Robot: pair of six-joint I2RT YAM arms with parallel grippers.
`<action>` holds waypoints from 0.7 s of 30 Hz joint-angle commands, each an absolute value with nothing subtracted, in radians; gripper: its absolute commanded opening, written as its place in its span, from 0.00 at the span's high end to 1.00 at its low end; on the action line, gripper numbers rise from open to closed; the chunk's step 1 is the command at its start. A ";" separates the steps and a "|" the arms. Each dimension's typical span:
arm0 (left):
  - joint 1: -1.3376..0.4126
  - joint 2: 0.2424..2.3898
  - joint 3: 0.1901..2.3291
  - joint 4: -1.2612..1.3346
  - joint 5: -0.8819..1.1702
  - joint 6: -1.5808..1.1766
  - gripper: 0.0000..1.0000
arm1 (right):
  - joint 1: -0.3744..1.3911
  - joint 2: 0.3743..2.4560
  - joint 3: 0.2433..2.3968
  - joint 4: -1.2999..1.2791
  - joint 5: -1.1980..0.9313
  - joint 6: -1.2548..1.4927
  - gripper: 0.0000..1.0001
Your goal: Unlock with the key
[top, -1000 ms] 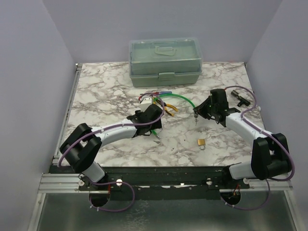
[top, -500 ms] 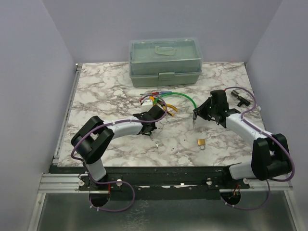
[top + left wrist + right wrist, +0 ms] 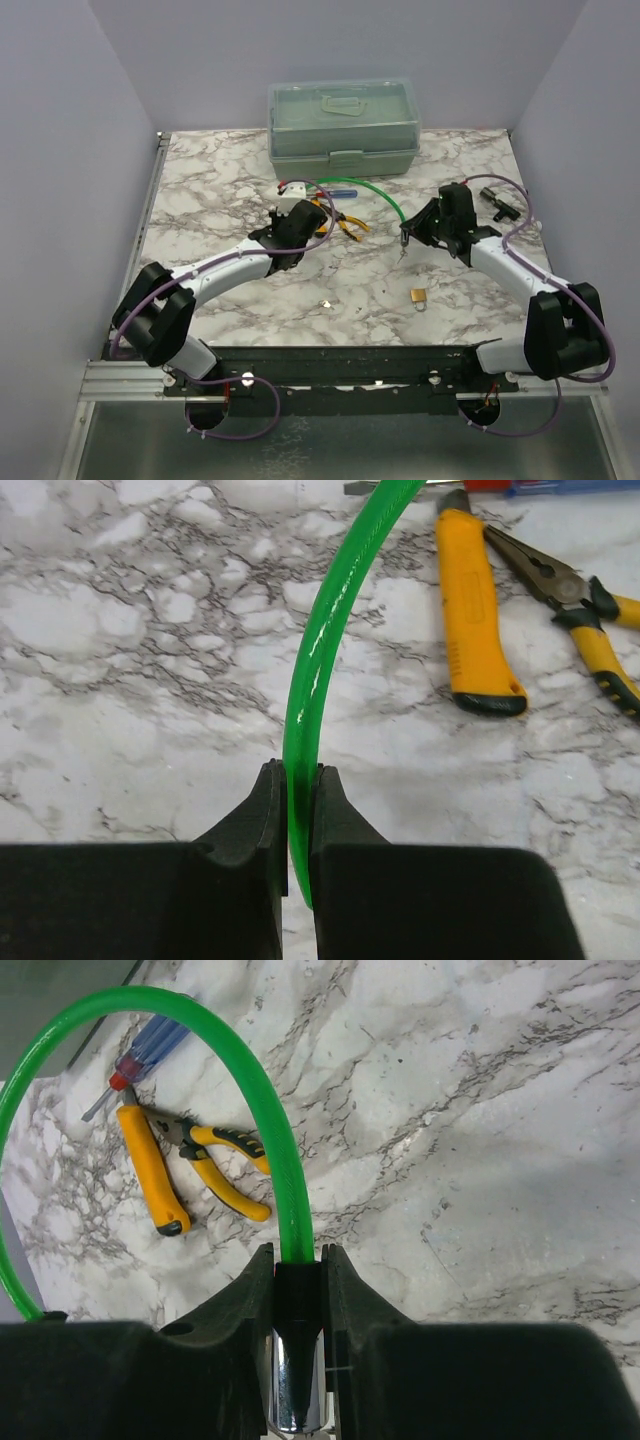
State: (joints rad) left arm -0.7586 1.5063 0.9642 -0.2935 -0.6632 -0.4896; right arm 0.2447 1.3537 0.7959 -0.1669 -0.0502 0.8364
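The key (image 3: pixel 325 303) hangs from the lock end at my right gripper; a tiny silver speck lies loose on the marble in front of both arms, with no gripper near it. A small brass padlock (image 3: pixel 419 296) lies to its right. A green cable (image 3: pixel 362 185) arcs between the two arms. My left gripper (image 3: pixel 303 217) (image 3: pixel 297 770) is shut on the cable (image 3: pixel 325 650) near one end. My right gripper (image 3: pixel 407 231) (image 3: pixel 298 1255) is shut on the cable's black-and-chrome lock end (image 3: pixel 297 1360), from which the green cable (image 3: pixel 250 1080) curves away.
Yellow-handled pliers (image 3: pixel 345 222) (image 3: pixel 480 610) (image 3: pixel 150 1170) and a red-and-blue screwdriver (image 3: pixel 335 195) (image 3: pixel 150 1045) lie under the cable arc. The white block by the left gripper is part of its arm. A green toolbox (image 3: pixel 343 125) stands at the back, a black part (image 3: pixel 497 200) at the right.
My left gripper has shut and swung from near the silver speck toward the back left; it is now clamped on the green cable. The key stays in the lock end at my right gripper. The right arm has barely moved.
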 commanded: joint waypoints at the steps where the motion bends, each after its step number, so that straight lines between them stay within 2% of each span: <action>1: -0.693 1.532 0.914 -0.220 -0.741 -0.319 1.00 | 0.241 1.409 0.813 -0.087 -0.044 0.814 1.00; 8: -0.649 1.668 0.910 -0.114 -0.731 -0.217 1.00 | 0.241 1.538 0.809 0.023 -0.050 0.768 1.00; 15: -0.644 1.739 0.939 -0.084 -0.713 -0.182 1.00 | 0.239 1.628 0.829 0.018 -0.062 0.729 1.00; 18: -0.643 1.742 0.932 -0.086 -0.681 -0.183 0.94 | 0.239 1.646 0.828 0.012 -0.078 0.725 0.91; 21: -0.644 1.747 0.922 -0.087 -0.684 -0.190 0.88 | 0.240 1.647 0.827 0.005 -0.085 0.723 0.75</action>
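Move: The left hand grips the free end of the green cable; its apparent laying spot on the bare marble is about 3 cm ahead, 4 cm left and 10 cm below. The yellow knife lies some 12 cm ahead and 9 cm right of that hand. The right hand holds the lock body over marble 2 cm ahead, 1 cm left and 10 cm below, with pliers about 10 cm ahead and 15 cm left, and the padlock roughly 13 cm back and 4 cm right. Both hands lower the opened cable lock together towards the marble: the left first swings left, away from the yellow knife, and a little forward, then sinks about 7 cm while rolling its left side up some 15 degrees, its fingers still shut on the green cable. The right keeps its grip on the lock body and goes down nearly 8 cm, easing slightly forward and tipping its fingers a touch steeper, with neither hand letting go. ##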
